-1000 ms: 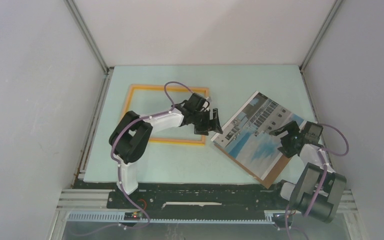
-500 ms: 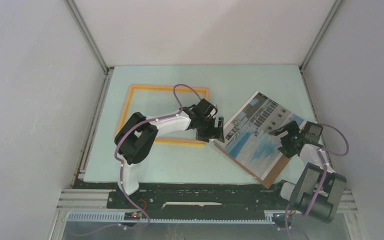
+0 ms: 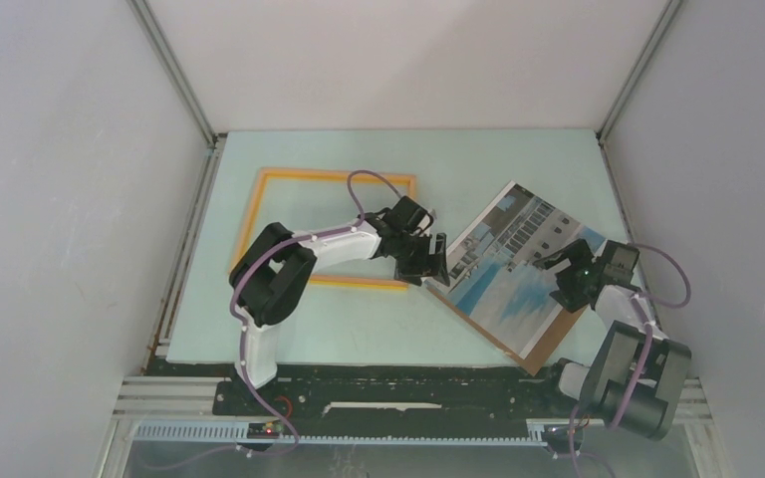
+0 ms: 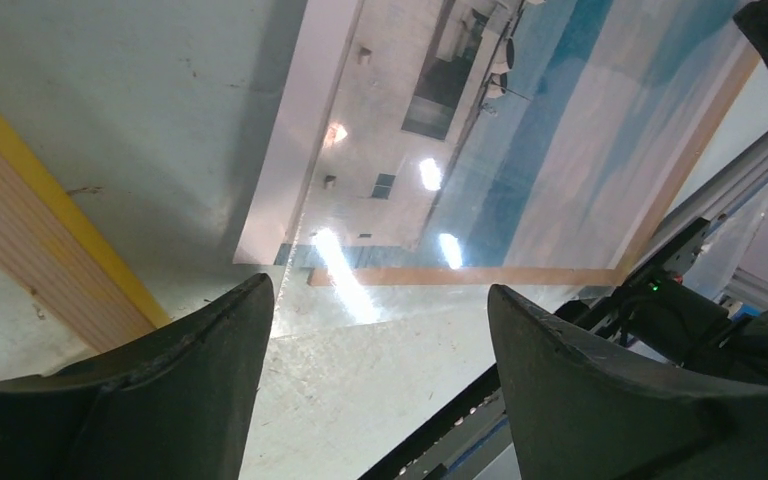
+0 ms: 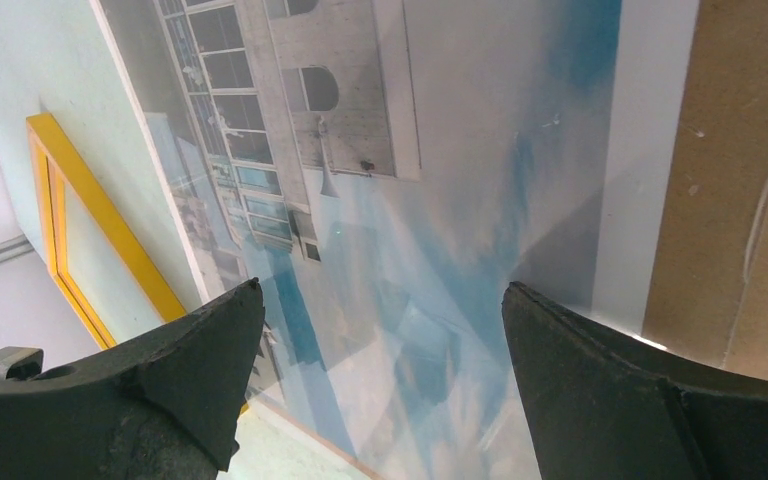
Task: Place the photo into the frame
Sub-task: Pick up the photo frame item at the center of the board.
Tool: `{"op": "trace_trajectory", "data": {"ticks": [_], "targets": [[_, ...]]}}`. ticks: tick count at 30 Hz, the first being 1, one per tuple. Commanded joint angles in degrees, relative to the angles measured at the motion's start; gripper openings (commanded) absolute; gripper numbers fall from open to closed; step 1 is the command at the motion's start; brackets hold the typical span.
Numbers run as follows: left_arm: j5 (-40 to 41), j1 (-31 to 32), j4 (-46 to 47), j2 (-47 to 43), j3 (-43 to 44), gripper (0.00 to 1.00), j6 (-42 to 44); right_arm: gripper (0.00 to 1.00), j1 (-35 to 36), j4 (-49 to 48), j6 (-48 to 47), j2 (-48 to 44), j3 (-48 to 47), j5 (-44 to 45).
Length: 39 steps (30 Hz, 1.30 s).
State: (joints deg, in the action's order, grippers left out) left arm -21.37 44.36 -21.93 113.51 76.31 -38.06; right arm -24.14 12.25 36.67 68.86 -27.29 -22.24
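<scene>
The photo (image 3: 503, 267) lies picture side up and tilted on a brown backing board (image 3: 550, 342) at the right of the table. The frame (image 3: 259, 199), with its yellow-orange rim, lies flat at the left. My left gripper (image 3: 436, 265) is open just off the photo's left corner, low over the table between frame and photo. In the left wrist view the photo (image 4: 520, 130) and the frame rim (image 4: 50, 250) lie ahead of the open left gripper (image 4: 380, 300). My right gripper (image 3: 561, 281) hovers open over the photo's right part, with the photo (image 5: 440, 200) between its fingers (image 5: 200, 350) and nothing held.
The backing board (image 5: 740, 180) sticks out past the photo's right and near edges. Grey enclosure walls stand close on the left, back and right. A black rail (image 3: 408, 383) runs along the table's near edge by the arm bases.
My left gripper has moved a little nearer, staying between the frame's right rim and the photo's left corner. The right gripper has shifted only slightly.
</scene>
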Motion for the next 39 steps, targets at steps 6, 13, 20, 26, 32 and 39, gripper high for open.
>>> {"op": "trace_trajectory", "data": {"ticks": [6,13,20,26,32,39], "targets": [[-5.9,-0.4,4.4,-6.7,-1.3,0.75,-3.1,0.97,1.7,0.3,0.3,1.1,1.8,0.7],[-12.5,-2.6,13.1,-9.1,-7.1,0.65,-8.4,0.97,2.3,0.4,0.0,0.6,1.7,0.0],[-17.7,-3.3,20.2,-6.5,-9.8,0.58,-13.1,0.97,2.4,0.1,0.1,0.4,1.7,-0.3],[-19.0,-3.4,29.9,-5.4,-13.9,0.5,-20.6,0.97,2.4,0.1,0.2,0.2,1.7,-0.3],[-17.9,-3.4,34.5,-4.4,-15.3,0.4,-23.7,0.97,2.4,0.0,0.2,0.1,1.7,-0.5],[-16.8,-3.1,23.3,0.3,-8.1,0.33,-15.9,0.97,2.5,0.4,0.1,-1.0,1.7,-0.1]]}}
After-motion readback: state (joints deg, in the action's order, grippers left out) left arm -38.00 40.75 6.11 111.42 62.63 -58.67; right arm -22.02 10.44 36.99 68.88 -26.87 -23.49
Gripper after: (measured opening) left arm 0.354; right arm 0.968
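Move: The clear sheet lies over the photo. Its left corner is about 3 cm to the left of the left hand, level with it fore and aft and some 2 cm below. The photo's middle is roughly 16 cm to the left hand's right and level with it, about 3 cm lower. The frame's near right corner is about 6 cm to the left hand's left and 2 cm back. From the right hand, the sheet corner is about 27 cm left, 2 cm back and 2 cm down. Raise the left gripper nearly 5 cm off the photo's left corner with the clear sheet's edge between its fingers, swinging the fingertips up towards the right by some 25 degrees and drifting about 2 cm right. Narrow the wide-open fingers to about a third around the sheet as you go, then sink back 2 cm. Let the right gripper, still wide open above the photo, ease about 1 cm left. ##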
